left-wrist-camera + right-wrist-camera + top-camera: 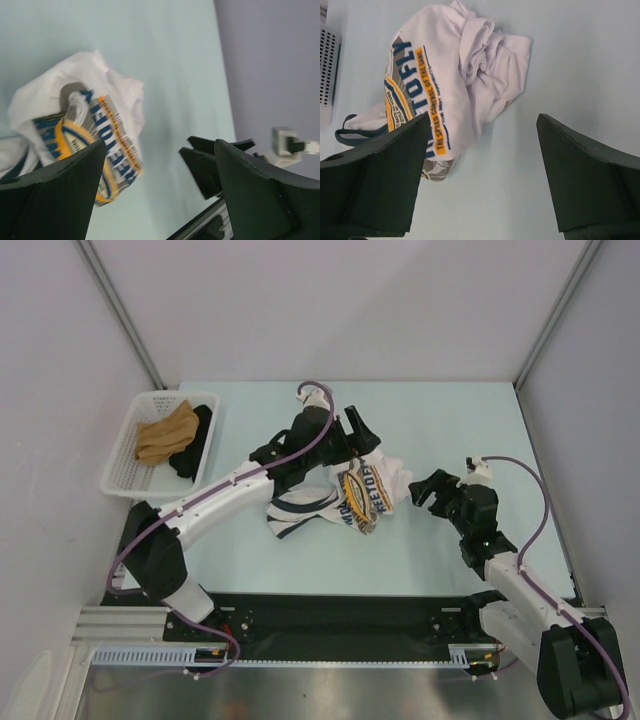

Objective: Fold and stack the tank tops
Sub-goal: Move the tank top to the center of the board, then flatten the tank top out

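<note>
One tank top lies crumpled in a heap mid-table, white with a blue-and-orange lettered print facing up and navy trim at its left end. My left gripper hovers over the heap's far edge, open and empty. In the left wrist view the tank top lies beyond the left gripper, apart from the fingers. My right gripper sits just right of the heap, open, nothing between its jaws. In the right wrist view the tank top lies ahead of the right gripper.
A white mesh basket stands at the table's left, holding a tan cloth and a black cloth. Its corner shows as the basket in the right wrist view. Grey walls enclose the table on three sides.
</note>
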Robot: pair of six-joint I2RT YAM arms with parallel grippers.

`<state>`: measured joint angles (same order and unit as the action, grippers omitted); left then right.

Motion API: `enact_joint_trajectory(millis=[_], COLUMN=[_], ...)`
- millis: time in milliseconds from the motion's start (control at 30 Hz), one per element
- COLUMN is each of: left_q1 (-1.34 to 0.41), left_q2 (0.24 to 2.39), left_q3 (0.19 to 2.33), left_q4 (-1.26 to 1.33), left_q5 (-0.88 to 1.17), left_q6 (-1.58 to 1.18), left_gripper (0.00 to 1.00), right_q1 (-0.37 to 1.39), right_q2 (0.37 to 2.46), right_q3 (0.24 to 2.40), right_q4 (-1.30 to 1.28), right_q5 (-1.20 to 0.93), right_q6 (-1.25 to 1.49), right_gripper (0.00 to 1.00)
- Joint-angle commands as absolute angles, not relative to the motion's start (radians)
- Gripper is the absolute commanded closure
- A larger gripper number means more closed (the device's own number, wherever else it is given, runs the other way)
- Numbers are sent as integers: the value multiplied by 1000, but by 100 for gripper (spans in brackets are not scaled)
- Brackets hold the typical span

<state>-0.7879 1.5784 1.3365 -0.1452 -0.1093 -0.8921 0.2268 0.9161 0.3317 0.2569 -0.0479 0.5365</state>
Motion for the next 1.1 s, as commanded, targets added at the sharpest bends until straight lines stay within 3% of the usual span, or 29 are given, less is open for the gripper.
enact_joint_trajectory(millis=[0, 200, 300, 400, 533, 633, 833, 900, 933, 1000, 1033, 1067], left_q1=[-752, -723, -709, -704, -704, -704, -706, -706, -706, -706, -706, -706], left_q2=[1542, 1461, 1411, 1399, 1488, 1555, 1626, 1628, 1623, 1614, 1611, 1606], left_q3=[1411, 1293, 1204, 1129, 1118, 1121, 1115, 1106, 1089, 1071, 1060, 1058], left_q4=[-284, -402, -426, -433, -448, -410, -371, -367, -351, -327, -312, -305], left_q5=[-58, -220, -258, -284, -252, -219, -192, -193, -192, -169, -163, -155], left_q6=[-735, -603, -549, -480, -437, -437, -407, -408, -407, -397, -391, -381], left_gripper=[6, 6, 7, 9, 23, 28, 29, 29, 29, 28, 28, 28], right_q1=[230, 232, 238, 241, 242, 236, 245, 242, 241, 242, 242, 238], right_q2=[891, 1008, 1116, 1204, 1267, 1389, 1646, 1736, 1759, 1789, 1786, 1776], right_q3=[310, 360, 422, 527, 612, 710, 1004, 1067, 1089, 1121, 1123, 1111], right_q4=[238, 247, 258, 180, 153, 141, 7, -55, -73, -101, -109, -120], right_q5=[29, 9, -81, -65, -2, -2, -35, -35, -34, -35, -32, -28], right_q6=[512, 496, 480, 492, 512, 525, 531, 532, 534, 525, 525, 523], right_gripper=[9, 11, 25, 25, 24, 24, 21, 28, 42, 59, 79, 89])
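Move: My left hand is empty, above the tank top: the top's dark-trimmed left end lies about 13 cm left of it, 4 cm back and 21 cm below. The printed panel is nearly beneath this hand, about 2 cm left, while the top's far right corner is some 7 cm ahead and 4 cm right. From my right hand that corner is roughly 14 cm ahead, 5 cm left and 8 cm down; the printed panel is 8 cm ahead, 11 cm left. With my right hand I dip about 5 cm beside the cloth, then reach some 14 cm forward, rising slightly before sinking onto the far right corner; the fingers tip down and close nearly shut on the fabric. Meanwhile my left hand drops about 18 cm and swings 12 cm left, rolling some 40 degrees so its fingers point steeply down over the dark-trimmed end, narrowing but staying open. ##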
